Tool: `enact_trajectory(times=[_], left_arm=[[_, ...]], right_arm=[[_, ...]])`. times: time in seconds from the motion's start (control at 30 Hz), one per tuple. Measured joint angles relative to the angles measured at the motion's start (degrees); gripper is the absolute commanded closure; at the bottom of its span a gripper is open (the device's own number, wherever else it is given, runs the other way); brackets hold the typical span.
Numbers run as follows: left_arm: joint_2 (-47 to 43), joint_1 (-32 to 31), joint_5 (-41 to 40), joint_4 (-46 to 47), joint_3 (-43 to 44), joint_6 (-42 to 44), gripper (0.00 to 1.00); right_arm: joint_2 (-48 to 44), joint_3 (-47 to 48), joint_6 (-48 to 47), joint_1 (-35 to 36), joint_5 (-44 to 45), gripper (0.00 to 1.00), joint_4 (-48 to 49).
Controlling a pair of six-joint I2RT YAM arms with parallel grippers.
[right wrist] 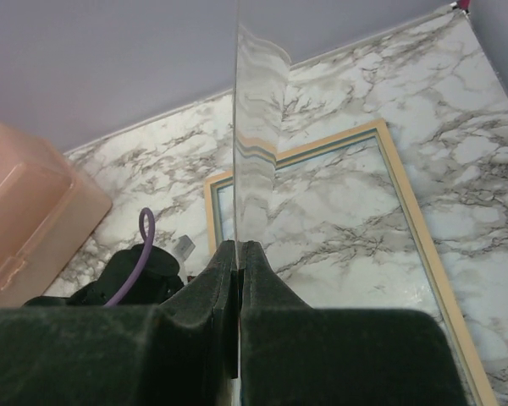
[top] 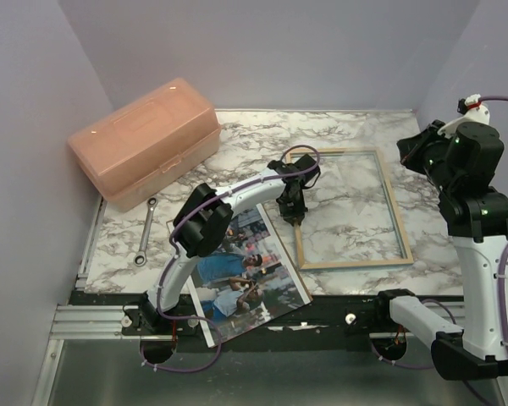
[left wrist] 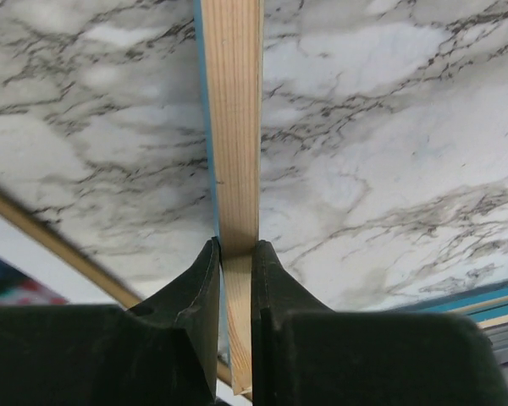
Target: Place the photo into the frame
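Observation:
The frame (top: pixel 356 263) lies on the marble table with its pale wood reverse up. My left gripper (top: pixel 289 214) is down on the frame's left bar. In the left wrist view the jaws (left wrist: pixel 235 245) press both sides of that wooden bar (left wrist: pixel 233 127), and a blue edge shows along its left. The photo (top: pixel 245 279), a colour street print, lies face up at the table's near edge, partly under my left arm. My right gripper (top: pixel 409 150) is raised at the right. In its wrist view it (right wrist: pixel 238 245) is shut on a thin clear pane (right wrist: pixel 258 127) held edge-on above the frame (right wrist: pixel 411 211).
A peach plastic toolbox (top: pixel 144 139) stands at the back left, with a metal wrench (top: pixel 146 233) lying in front of it. Lilac walls close in the table on three sides. A black rail runs along the near edge.

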Motion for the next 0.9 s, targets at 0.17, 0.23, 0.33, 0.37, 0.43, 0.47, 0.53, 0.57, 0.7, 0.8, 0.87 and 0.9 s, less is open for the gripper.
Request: enact_trajectory(times=[0.17,0.23,0.33,0.37,0.43,0.47,0.53,0.57,0.7,0.8,0.87,0.9], left_arm=[[-6.1,0.5,-0.6,0.2,-4.2,1.7,1.0],[-8.9,0.9,-0.7,0.5,-5.6,2.6,1.0],[-14.4,1.8,-0.7,1.2,-9.7,4.5,1.0],[-15.5,2.1,-0.7,1.2,-10.6,4.9,1.0],[-19.2,3.2,-0.7,1.2,-13.5,6.8,1.0],[-20.3,3.6,-0.8,1.1,-14.5,7.5,1.0],[-22.9,4.3,-1.0,1.3,-17.4,9.0,1.0],[-24.1,4.8,-1.2,1.4,-18.9,9.9,1.0],[-28.2,5.8,-2.1,2.6,-26.6,12.4,1.0],[-30.3,6.2,-2.7,3.9,-32.5,13.2,1.0],[-31.0,6.4,-2.8,4.6,-35.0,13.6,1.0],[-31.4,6.5,-2.8,5.1,-36.4,13.8,1.0]], right_arm=[[1.3,0.0,0.1,0.0,-4.0,1.0,0.0],[1.7,0.0,0.2,0.0,-5.9,1.0,0.0],[2.2,0.0,0.3,0.0,-8.3,1.0,0.0],[2.3,0.0,0.3,0.0,-9.2,1.0,0.0],[2.5,-0.4,0.3,0.0,-11.0,1.0,0.0],[2.6,-0.6,0.4,0.0,-12.0,1.0,0.0],[2.8,-1.2,0.7,0.0,-13.9,0.99,0.0],[2.9,-1.6,0.8,0.0,-14.8,1.0,0.0],[3.0,-3.5,1.7,0.0,-18.7,1.0,0.1],[3.1,-4.6,2.6,0.0,-21.5,1.0,0.4],[3.2,-5.4,3.3,0.0,-23.2,1.0,0.7],[3.2,-5.7,3.5,0.0,-24.0,0.99,0.8]])
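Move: The photo lies to the left of the left hand and nearer the base, its middle some 19 cm left, 13 cm back and barely below the fingertips. That hand already has the wooden frame's left rail in its fingers; the frame's middle is roughly 16 cm to its right and 7 cm ahead. The right hand is high up: the photo is about 40 cm to its left, 13 cm back and 37 cm down, the frame's middle 5 cm left and 7 cm ahead at that same depth. The frame, still pinched by its left rail in the left hand, is lifted about 8 cm and swung 14 cm left and 5 cm back towards the photo, turning slightly clockwise, then lowered again by nearly 5 cm. Meanwhile the right hand keeps its grip on the clear sheet, drifting left and down while turning counter-clockwise. ##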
